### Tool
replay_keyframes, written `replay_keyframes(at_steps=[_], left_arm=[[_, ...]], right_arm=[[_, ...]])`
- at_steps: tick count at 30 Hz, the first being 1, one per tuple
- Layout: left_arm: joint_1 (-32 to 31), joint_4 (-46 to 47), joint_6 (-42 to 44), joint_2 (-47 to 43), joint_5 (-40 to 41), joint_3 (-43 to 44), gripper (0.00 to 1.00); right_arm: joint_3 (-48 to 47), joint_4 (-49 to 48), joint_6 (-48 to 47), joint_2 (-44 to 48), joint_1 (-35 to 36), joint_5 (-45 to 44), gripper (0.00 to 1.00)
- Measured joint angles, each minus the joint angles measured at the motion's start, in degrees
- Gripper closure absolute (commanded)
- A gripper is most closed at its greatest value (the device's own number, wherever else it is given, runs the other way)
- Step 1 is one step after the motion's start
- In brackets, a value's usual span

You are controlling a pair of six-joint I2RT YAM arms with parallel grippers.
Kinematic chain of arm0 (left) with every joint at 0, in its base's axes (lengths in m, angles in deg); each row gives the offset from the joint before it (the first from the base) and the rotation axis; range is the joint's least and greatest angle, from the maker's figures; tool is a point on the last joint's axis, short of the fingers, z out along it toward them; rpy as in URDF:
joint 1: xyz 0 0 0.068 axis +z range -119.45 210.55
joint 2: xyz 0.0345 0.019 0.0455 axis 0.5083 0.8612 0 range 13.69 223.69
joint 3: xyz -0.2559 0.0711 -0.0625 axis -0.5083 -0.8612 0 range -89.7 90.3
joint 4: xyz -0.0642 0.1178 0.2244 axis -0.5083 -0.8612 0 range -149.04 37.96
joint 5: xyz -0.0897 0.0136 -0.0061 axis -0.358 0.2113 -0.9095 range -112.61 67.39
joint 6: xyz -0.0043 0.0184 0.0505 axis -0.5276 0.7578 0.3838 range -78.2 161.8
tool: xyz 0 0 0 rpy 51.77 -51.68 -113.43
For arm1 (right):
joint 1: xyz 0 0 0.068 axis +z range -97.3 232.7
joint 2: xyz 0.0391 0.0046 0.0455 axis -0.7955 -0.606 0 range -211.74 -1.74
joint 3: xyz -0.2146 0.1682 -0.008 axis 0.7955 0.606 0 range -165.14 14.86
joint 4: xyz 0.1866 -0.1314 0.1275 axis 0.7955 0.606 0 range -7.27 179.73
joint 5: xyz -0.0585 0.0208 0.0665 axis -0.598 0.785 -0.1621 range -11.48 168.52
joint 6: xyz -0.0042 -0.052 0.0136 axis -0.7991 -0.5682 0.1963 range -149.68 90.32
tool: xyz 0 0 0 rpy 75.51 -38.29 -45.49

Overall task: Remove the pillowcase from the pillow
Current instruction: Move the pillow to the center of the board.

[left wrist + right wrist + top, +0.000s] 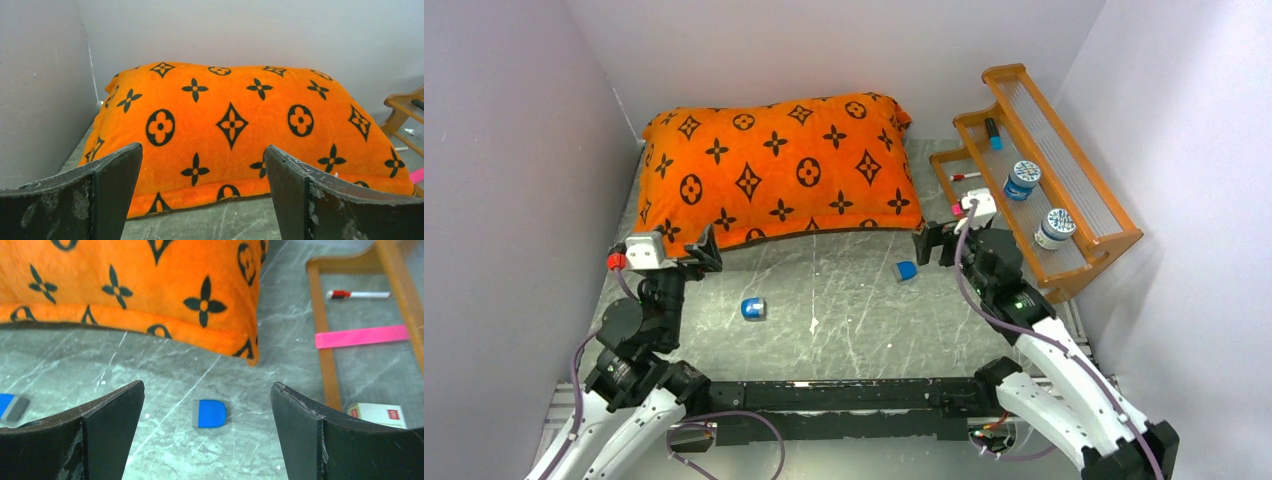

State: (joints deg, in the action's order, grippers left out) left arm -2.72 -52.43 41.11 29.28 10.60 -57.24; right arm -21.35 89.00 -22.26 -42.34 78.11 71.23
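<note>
The orange pillowcase point(774, 165) with dark brown flower and star motifs lies plump at the back of the table, fully covering the pillow, which is hidden inside. My left gripper point(704, 250) is open at the pillowcase's near left corner. In the left wrist view the pillowcase point(230, 125) fills the scene beyond the open left gripper point(202, 150), whose jaws hold nothing. My right gripper point(929, 245) is open just off the near right corner. The right wrist view shows that corner of the pillowcase point(125, 290) ahead of the empty right gripper point(207, 385).
A wooden rack point(1074, 260) stands at the right with two round tubs point(1022, 180) on it. Small blue pieces lie on the table point(906, 270) point(752, 308). Near the rack lie a pink strip point(360, 336), a marker point(357, 294) and a white box point(377, 415). Walls enclose the left, back and right.
</note>
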Motion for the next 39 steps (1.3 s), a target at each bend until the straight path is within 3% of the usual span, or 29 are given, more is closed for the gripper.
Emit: replay_keyframes(at_steps=[14, 30, 32, 34, 36, 38, 39], left_arm=[[0.31, -4.35, -2.12, 3.52, -2.16, 2.05, 0.03], [0.31, -4.63, -2.08, 3.30, -3.19, 2.05, 0.03], [0.31, -4.63, -2.08, 3.34, -3.65, 2.05, 0.03], [0.31, -4.63, -2.05, 3.39, -3.96, 2.05, 0.03], [0.31, -4.61, -2.03, 3.41, -4.15, 2.05, 0.03], [0.31, -4.59, -2.01, 3.45, -4.46, 2.05, 0.03], [0.31, -4.59, -1.99, 3.54, -4.52, 2.05, 0.03]], right_arm=[[-7.74, -5.62, -2.16, -20.96, 0.13, 7.91, 0.00], [-28.24, -9.88, -12.74, -53.05, -0.94, 14.80, 0.01], [-30.03, -9.92, -13.75, -56.65, -1.14, 15.58, 0.08], [-31.06, -9.97, -14.60, -59.06, -1.27, 16.22, 0.24], [-32.11, -9.92, -15.69, -61.02, -1.29, 16.87, 0.56], [-33.51, -9.79, -16.81, -62.69, -1.31, 17.51, 0.97], [-34.21, -9.75, -17.27, -63.34, -1.27, 17.99, 1.00]])
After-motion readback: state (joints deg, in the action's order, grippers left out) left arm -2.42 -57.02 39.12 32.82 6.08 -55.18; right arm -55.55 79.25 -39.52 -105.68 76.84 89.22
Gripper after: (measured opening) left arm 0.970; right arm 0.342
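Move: The pillow's right end, where the right fingers will close, lies about 18 cm ahead of the right hand, 12 cm to its left and 12 cm lower; the pillow's middle is some 18 cm further left of that spot and a little farther out. A blue block rests on the board about 10 cm ahead of the right hand and 5 cm left, with the wooden shelf roughly 18 cm ahead and 20 cm right. From the left hand, the pillow's right end is about 24 cm ahead, 35 cm right and 20 cm below. The wide-open right hand reaches forward about 18 cm and left 12 cm to the pillow's right end, sinking a few centimetres at first, travelling nearly level, then dropping the last 8 cm or so onto the orange case. On the way it swings some 20 degrees counter-clockwise, tips down and dips its left side, and at the end its fingers close to about a third and pinch a fold of the case, while the open left hand drifts slightly right and down. ##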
